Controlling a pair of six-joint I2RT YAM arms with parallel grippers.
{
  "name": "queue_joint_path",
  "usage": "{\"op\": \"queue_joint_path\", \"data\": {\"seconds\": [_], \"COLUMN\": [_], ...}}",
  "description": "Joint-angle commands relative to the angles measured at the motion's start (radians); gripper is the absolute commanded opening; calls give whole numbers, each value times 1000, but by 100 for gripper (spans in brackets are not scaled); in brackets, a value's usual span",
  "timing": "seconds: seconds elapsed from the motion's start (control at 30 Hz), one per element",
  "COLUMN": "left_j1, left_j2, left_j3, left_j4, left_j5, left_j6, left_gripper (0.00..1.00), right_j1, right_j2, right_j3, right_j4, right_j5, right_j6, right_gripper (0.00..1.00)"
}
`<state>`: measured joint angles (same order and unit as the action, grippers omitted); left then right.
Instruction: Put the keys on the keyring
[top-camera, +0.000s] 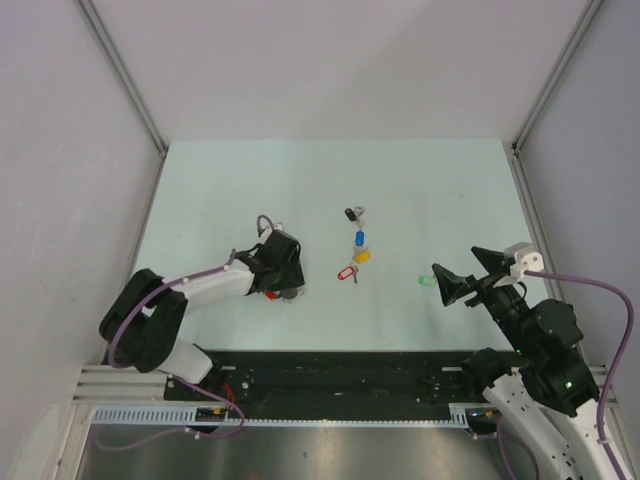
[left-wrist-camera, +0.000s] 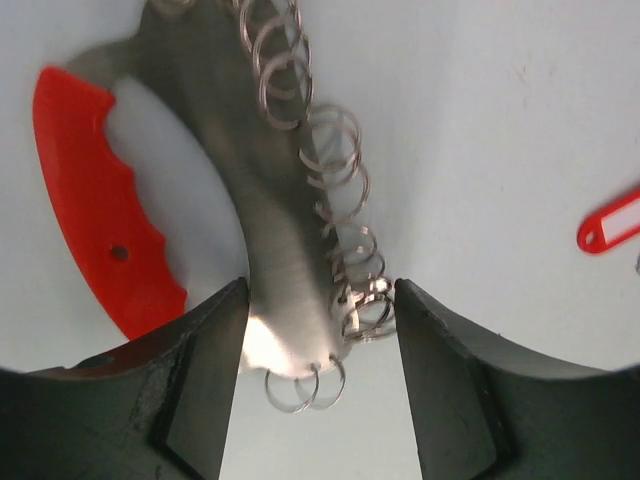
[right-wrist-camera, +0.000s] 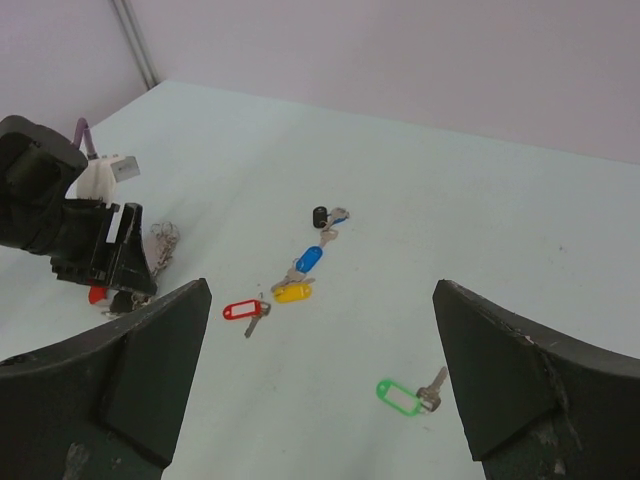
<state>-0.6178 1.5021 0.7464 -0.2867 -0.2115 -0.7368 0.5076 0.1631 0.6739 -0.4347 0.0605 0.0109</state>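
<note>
The keyring (left-wrist-camera: 290, 250) lies on the table: a red curved grip (left-wrist-camera: 95, 200), a silvery metal band and several wire rings (left-wrist-camera: 335, 160). My left gripper (left-wrist-camera: 320, 292) straddles the band's end. One finger presses the band and the rings touch the other finger. From above, the left gripper (top-camera: 281, 284) covers most of the keyring (top-camera: 270, 295). The keys lie in a loose line mid-table: black (top-camera: 350, 213), blue (top-camera: 361, 238), yellow (top-camera: 363, 255) and red (top-camera: 346, 272). A green key (right-wrist-camera: 400, 396) lies apart, just in front of my right gripper (top-camera: 455, 260), which stands wide open and holds nothing.
Pale walls and metal corner posts (top-camera: 125, 80) close in the table (top-camera: 330, 170) on three sides. A black rail (top-camera: 340, 375) runs along the near edge between the arm bases. A purple cable (top-camera: 600, 290) loops beside the right arm.
</note>
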Motion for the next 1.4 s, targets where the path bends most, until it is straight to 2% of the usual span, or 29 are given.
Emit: {"op": "queue_joint_path", "data": {"seconds": [0.0, 0.1, 0.23, 0.4, 0.57, 0.63, 0.77, 0.83, 0.9, 1.0, 1.07, 1.23, 1.37], "left_j1": [-43, -86, -92, -85, -2, 35, 119, 121, 121, 157, 179, 182, 194], "left_j2": [-88, -154, -282, -481, -624, -675, -707, -712, -727, -741, -741, -763, -757], "left_j3": [-80, -108, -133, -67, 28, 51, 111, 114, 82, 18, 8, -5, -10], "left_j4": [4, 14, -6, -117, -207, -215, -197, -178, -131, -92, -106, -94, -89], "left_j5": [34, 14, -28, -147, -181, -183, -181, -218, -227, -165, -213, -226, -220], "left_j6": [-202, -271, -285, -159, 69, 144, 371, 425, 435, 444, 435, 445, 444], "left_gripper": [66, 73, 82, 85, 87, 87, 88, 88, 88, 87, 87, 86, 86], "right_j1": [5, 5, 8, 34, 201, 229, 288, 304, 325, 347, 351, 384, 407], "right_j2": [100, 212, 363, 574, 804, 942, 1153, 1263, 1329, 1458, 1541, 1679, 1742], "right_j3": [27, 29, 24, 4, -10, -10, -8, -4, 7, 24, 49, 133, 180], "right_j4": [27, 31, 79, 195, 413, 537, 738, 837, 898, 1004, 1059, 1102, 1104], "right_j5": [-82, -174, -339, -439, -381, -390, -415, -413, -413, -415, -421, -433, -380], "right_j6": [63, 142, 199, 205, 189, 190, 196, 195, 204, 201, 201, 181, 176], "right_gripper": [100, 100, 100, 100, 100, 94, 85, 81, 78, 73, 72, 69, 67]}}
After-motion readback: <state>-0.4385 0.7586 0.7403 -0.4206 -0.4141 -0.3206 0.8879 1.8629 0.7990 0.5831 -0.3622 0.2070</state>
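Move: The fingers of the low left hand straddle the near right end of the red-handled keyring, whose middle lies some 5 cm ahead and 4 cm to the left, about level with the hand point. The keyring's middle is about 15 cm ahead, 40 cm left and 29 cm below the high right hand. The red tag lies roughly 15 cm ahead and 23 cm left of the right hand, the green tag 12 cm ahead and 3 cm left. The left hand drags the keyring back towards the base about 4 cm and a little right, loosening its fingers until the keyring comes free, then climbs nearly 20 cm, swinging left and tipping its fingers up some 35 degrees. The right hand meanwhile sweeps left about 30 cm and down nearly as far, turning left and half closing to hover by the keyring's near end. ##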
